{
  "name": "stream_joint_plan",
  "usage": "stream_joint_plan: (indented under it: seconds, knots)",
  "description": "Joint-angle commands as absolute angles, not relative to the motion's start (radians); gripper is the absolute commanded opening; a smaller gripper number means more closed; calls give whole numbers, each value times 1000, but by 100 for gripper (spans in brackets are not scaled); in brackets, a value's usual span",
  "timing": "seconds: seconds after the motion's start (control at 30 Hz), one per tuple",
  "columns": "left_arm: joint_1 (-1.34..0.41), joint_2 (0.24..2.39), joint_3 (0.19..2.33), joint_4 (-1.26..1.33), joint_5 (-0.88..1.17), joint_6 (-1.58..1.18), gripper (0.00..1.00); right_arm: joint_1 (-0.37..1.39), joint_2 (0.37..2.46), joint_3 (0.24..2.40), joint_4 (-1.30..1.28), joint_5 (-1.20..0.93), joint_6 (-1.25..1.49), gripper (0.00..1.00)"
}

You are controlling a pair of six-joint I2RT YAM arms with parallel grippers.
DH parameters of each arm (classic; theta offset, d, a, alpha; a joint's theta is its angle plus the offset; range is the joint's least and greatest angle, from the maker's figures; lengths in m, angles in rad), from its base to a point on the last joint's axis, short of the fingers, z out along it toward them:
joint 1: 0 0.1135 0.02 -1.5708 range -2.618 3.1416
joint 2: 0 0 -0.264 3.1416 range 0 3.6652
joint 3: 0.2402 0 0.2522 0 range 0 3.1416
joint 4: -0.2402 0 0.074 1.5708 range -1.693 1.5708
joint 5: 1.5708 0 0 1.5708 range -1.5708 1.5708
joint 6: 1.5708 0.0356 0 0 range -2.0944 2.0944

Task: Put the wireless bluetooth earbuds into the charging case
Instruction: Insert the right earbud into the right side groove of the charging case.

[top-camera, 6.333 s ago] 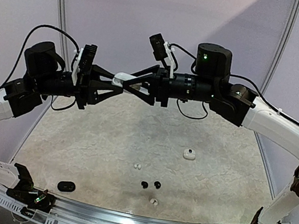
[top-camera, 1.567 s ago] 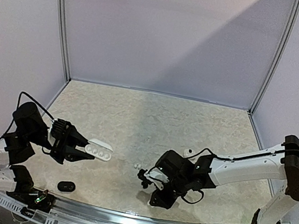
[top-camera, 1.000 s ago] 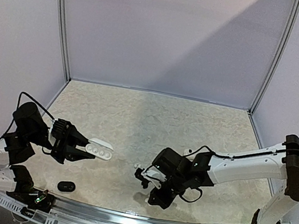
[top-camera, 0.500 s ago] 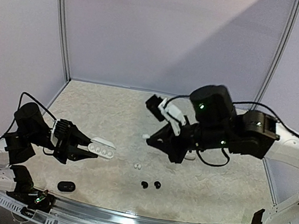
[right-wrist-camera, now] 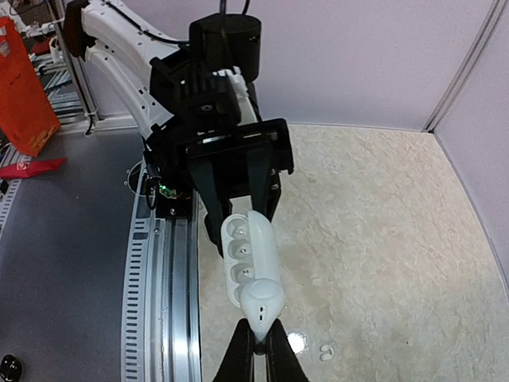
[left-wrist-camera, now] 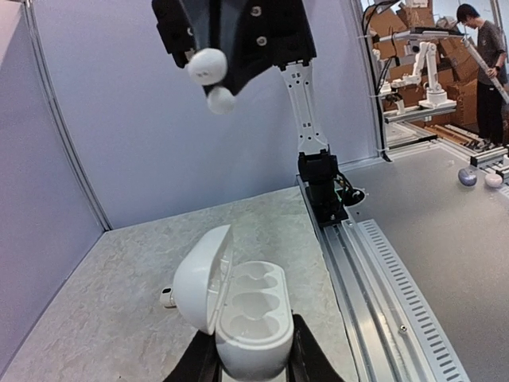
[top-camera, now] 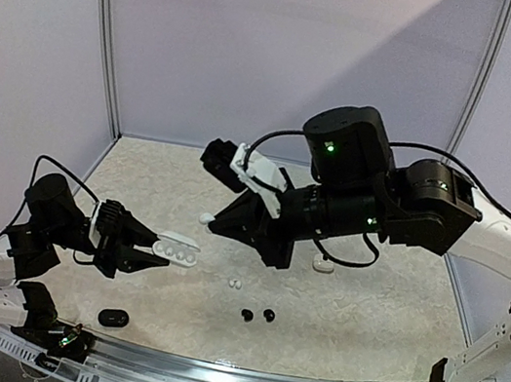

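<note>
My left gripper (top-camera: 148,249) is shut on the base of the white charging case (top-camera: 175,250), held above the table's left side with its lid open. In the left wrist view the case (left-wrist-camera: 248,310) shows empty wells between my fingers (left-wrist-camera: 307,360). My right gripper (top-camera: 211,223) hangs above and to the right of it, shut on a white earbud (top-camera: 206,218). From the right wrist, that earbud (right-wrist-camera: 262,301) sits pinched by its stem in the gripper (right-wrist-camera: 261,330), just over the end of the open case (right-wrist-camera: 248,243). It also shows overhead in the left wrist view, earbud (left-wrist-camera: 207,67).
On the table lie a pair of small white earbuds (top-camera: 235,283), two black earbuds (top-camera: 246,315) (top-camera: 269,313), a black case (top-camera: 114,318) near the front left, and a white case (top-camera: 323,265) partly behind the right arm. A metal rail (top-camera: 232,377) borders the front edge.
The right arm rose from the table near the front, carrying a white earbud, and swung up and left toward the open case. The left arm and its case moved down and to the left.
</note>
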State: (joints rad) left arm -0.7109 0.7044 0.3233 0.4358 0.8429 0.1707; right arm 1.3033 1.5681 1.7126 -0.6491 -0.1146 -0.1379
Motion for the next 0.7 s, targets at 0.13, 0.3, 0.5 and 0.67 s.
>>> stream_joint_plan:
  seconds: [0.13, 0.3, 0.5, 0.67]
  knots:
    - [-724, 698, 345, 425, 821, 144, 0, 1407, 1689, 1873, -845, 82, -328, 0]
    - [-724, 699, 344, 431, 825, 137, 0, 1411, 1757, 1916, -882, 109, -360, 0]
    - [-724, 697, 350, 410, 831, 143, 0, 1415, 1807, 1981, -929, 147, -412, 0]
    - [-724, 700, 352, 403, 834, 149, 0, 1422, 1841, 2010, -940, 160, -458, 0]
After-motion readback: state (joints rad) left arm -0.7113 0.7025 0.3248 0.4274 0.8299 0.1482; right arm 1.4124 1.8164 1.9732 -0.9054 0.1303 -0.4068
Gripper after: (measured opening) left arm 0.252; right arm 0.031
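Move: The open white charging case, held by the left gripper, has its middle about 5 cm to the left of the right hand, some 8 cm below it and 1 cm back; from the left hand it sits just past the fingertips, about 3 cm to the right and 1 cm up. On the table some 33 cm below the right hand lie a white earbud pair, about 11 cm ahead and level sideways, and the black earbuds, 5 cm ahead and 7 cm to the right. Down towards the case's near, right-hand groove goes the pinched white earbud: the right hand sinks about 5 cm and travels 3 cm left, swinging slightly back first and then forward again, slowing at the end. Its fingers tip some 20 degrees steeper while the wrist rolls, keeping their hold; the left hand still holds the open case steady. ##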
